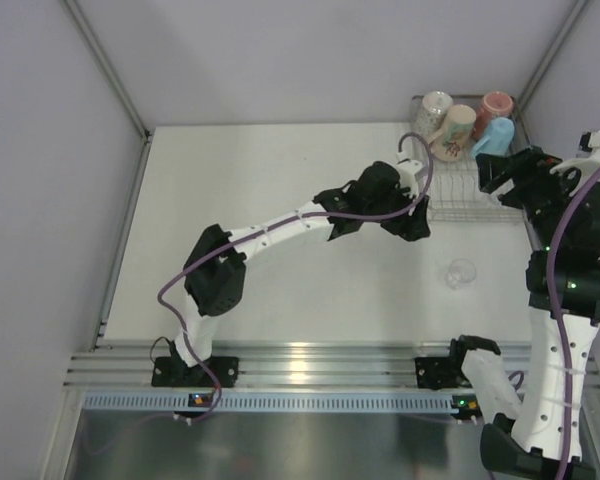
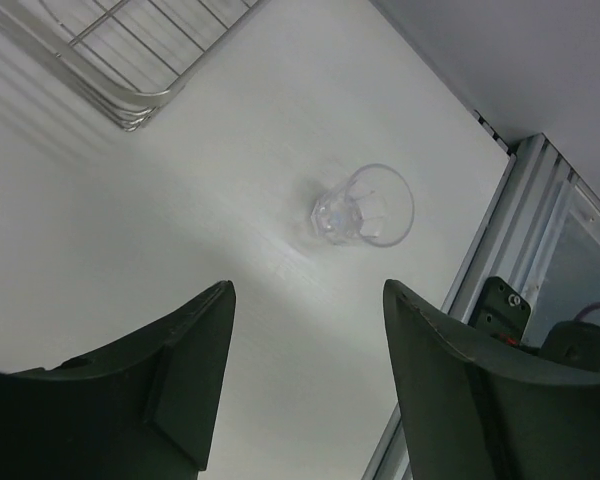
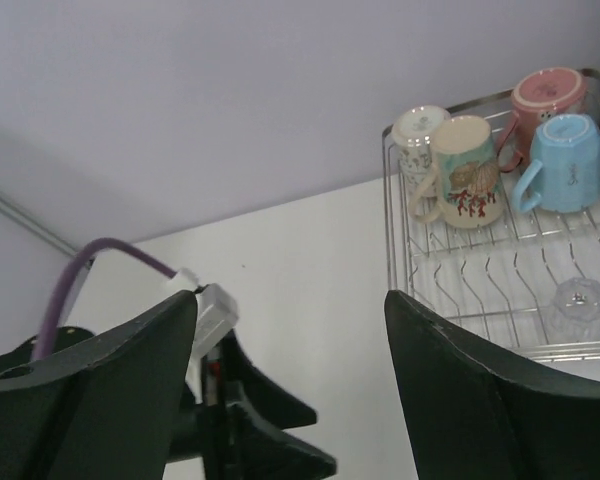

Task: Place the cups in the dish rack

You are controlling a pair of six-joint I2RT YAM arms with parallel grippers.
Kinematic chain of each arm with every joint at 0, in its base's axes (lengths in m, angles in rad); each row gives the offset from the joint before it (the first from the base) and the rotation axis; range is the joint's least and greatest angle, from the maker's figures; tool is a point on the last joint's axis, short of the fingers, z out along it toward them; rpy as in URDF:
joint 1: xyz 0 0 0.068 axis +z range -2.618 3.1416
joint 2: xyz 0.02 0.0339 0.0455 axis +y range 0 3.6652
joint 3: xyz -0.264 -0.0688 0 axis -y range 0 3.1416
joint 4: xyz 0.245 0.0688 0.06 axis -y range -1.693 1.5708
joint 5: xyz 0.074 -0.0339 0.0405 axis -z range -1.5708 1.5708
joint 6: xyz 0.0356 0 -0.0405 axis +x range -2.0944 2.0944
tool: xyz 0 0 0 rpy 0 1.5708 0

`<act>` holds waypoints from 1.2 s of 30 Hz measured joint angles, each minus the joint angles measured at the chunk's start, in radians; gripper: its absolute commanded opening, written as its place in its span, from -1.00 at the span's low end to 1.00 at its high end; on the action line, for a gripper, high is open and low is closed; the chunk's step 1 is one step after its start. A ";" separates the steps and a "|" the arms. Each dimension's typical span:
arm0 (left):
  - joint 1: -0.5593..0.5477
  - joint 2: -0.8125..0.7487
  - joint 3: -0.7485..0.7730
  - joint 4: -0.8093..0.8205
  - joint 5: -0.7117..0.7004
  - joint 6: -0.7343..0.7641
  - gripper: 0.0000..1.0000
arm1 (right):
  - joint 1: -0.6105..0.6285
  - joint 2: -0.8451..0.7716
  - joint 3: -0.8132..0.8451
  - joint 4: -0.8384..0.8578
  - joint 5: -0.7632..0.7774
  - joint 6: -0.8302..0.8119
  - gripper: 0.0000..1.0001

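Four cups stand together at the far end of the dish rack (image 3: 388, 220): a white patterned one (image 3: 418, 135), a cream patterned one (image 3: 467, 175), a pinkish-red one (image 3: 545, 95) and a light blue one (image 3: 568, 165). From above they show in the rack (image 1: 460, 205) as white (image 1: 435, 105), cream (image 1: 456, 130), red (image 1: 497, 105) and blue (image 1: 493, 138). My left gripper (image 1: 417, 222) hangs just left of the rack's near corner (image 2: 130, 105), open (image 2: 308, 300) and holding nothing. My right gripper (image 1: 492, 176) sits at the rack's right side, open (image 3: 292, 310) and empty.
A clear glass (image 1: 460, 272) (image 2: 365, 207) lies on the white table in front of the rack. Another clear glass (image 3: 580, 305) sits inside the rack near its front rim. The left arm's end (image 3: 230, 420) shows low in the right wrist view. Walls close in behind.
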 measured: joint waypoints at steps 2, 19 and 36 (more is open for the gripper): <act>-0.021 0.085 0.089 -0.003 -0.001 -0.008 0.30 | 0.004 0.005 0.000 -0.002 -0.012 0.018 0.52; -0.125 0.441 0.373 -0.011 -0.015 -0.044 0.13 | 0.024 -0.022 0.031 -0.049 -0.069 0.043 0.52; -0.130 0.514 0.409 -0.007 -0.021 -0.074 -0.22 | 0.029 -0.031 0.098 -0.096 -0.069 0.020 0.52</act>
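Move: The glass still standing on the table lies about 14 cm to the left hand's right, 5 cm nearer the base and some 16 cm below it. The dish rack's middle is roughly 22 cm ahead of that hand and 21 cm to its right; the glass already in the rack is about 16 cm ahead and 23 cm right. From the right hand, the standing glass is some 5 cm back, 7 cm right and 38 cm down. Right and down together, then almost straight down, the left hand swoops onto the standing glass, some 11 cm across and 13 cm lower, easing to a stop with the rim between its fingertips, one finger inside the mouth. Its fingers narrow all the way, faster at the end, but remain partly open. The empty right hand drifts a few centimetres back, left and up. ##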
